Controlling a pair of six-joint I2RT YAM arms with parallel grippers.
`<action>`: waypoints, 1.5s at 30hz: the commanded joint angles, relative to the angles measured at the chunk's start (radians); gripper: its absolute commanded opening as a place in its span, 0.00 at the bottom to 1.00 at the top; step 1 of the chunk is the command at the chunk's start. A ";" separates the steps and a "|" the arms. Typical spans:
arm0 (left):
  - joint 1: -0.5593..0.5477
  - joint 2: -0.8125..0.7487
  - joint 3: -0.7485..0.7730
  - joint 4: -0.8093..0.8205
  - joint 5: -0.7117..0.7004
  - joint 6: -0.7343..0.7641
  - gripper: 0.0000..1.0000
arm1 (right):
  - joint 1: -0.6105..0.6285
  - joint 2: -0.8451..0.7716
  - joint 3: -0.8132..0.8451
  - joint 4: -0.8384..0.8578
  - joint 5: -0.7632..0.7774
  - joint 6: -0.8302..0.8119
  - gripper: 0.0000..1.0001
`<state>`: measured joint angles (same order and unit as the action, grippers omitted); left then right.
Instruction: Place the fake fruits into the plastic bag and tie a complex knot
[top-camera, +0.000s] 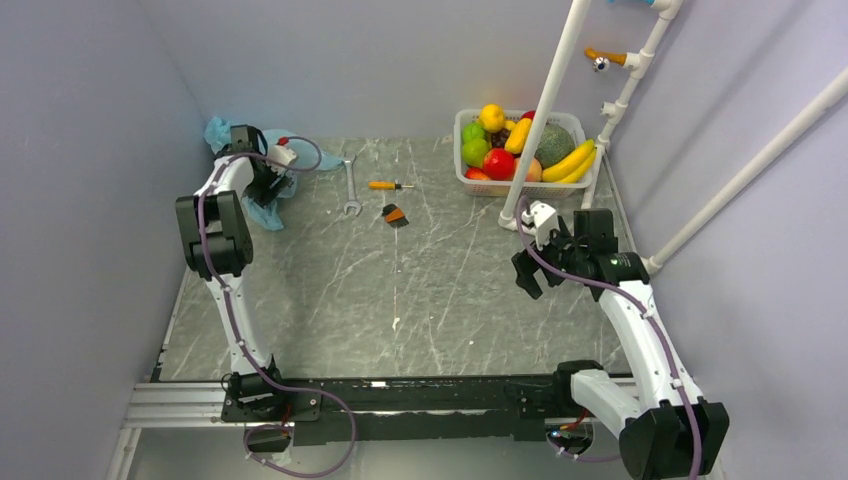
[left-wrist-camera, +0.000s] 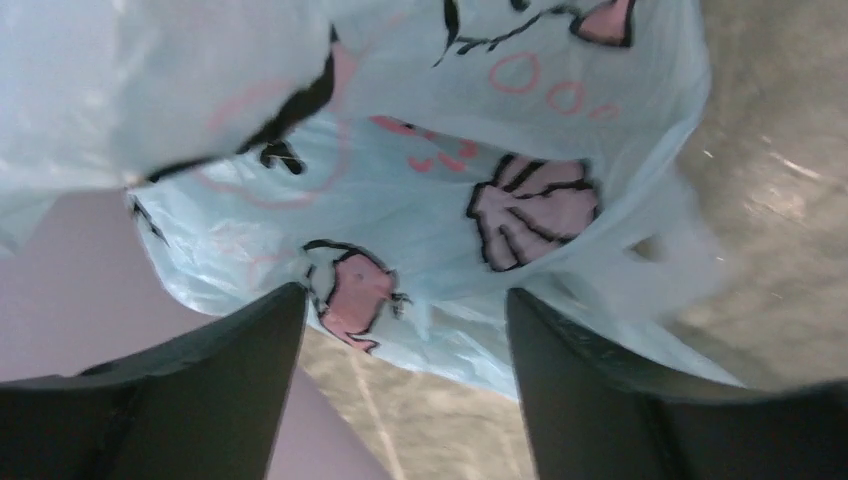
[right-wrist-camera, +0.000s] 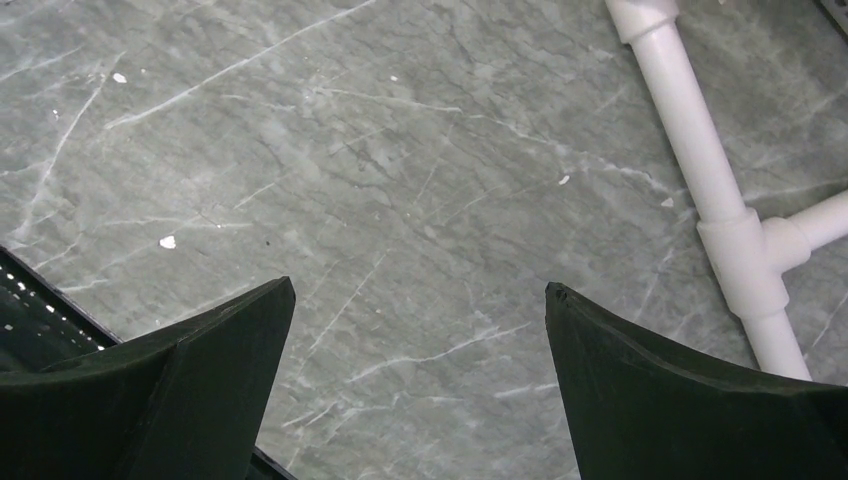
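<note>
The fake fruits lie heaped in a white mesh basket at the back right: red, green, lemon and bananas show. The light-blue plastic bag is crumpled in the back left corner. My left gripper is over it. In the left wrist view the printed plastic bag fills the frame and the left gripper is open, its fingers on either side of the bag's lower edge. My right gripper hovers open in front of the basket. Between the right gripper tips only the bare tabletop shows.
A wrench, an orange-handled screwdriver and a small black-and-orange tool lie mid-table at the back. White pipes rise in front of the basket, and a pipe joint lies near my right gripper. Walls close in on the left, back and right.
</note>
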<state>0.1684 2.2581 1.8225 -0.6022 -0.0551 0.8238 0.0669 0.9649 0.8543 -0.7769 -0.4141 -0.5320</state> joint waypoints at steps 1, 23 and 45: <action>0.005 0.069 0.037 0.072 -0.039 0.071 0.66 | 0.037 -0.011 0.044 0.022 -0.034 -0.017 1.00; -0.057 -0.763 -0.213 -0.688 0.896 -0.017 0.00 | 0.679 0.036 0.176 0.600 0.097 0.073 1.00; -0.475 -0.958 -0.176 -0.779 1.185 -0.282 0.00 | 1.156 0.334 0.198 0.969 0.544 -0.296 0.91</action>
<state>-0.3004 1.3113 1.5730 -1.2846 0.9680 0.5034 1.2247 1.3033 1.0615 0.1066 0.0402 -0.8272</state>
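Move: The blue plastic bag lies bunched right under the left hand, its middle about 4 cm ahead, 3 cm to the right and 2 cm down; level with this hand, the wrench lies roughly 22 cm and the orange screwdriver some 32 cm to the right. From the right hand the bag is about 32 cm ahead, 65 cm left and 13 cm down; the small scraper is some 20 cm ahead and 33 cm left, at about table height. The left hand eases forward a touch and down while its fingers shut from wide open on the bag's film, then hauls the bag some 35 cm back, 35 cm right and nearly 30 cm up over mid-table, the wrist swinging round about 70 degrees until the fingers point to the right. The right hand, fingers staying wide open, sweeps about 35 cm left to meet the bag, rising some 15 cm and drawing back a little, and rolls up and counter-clockwise so that the film ends between its fingers. ##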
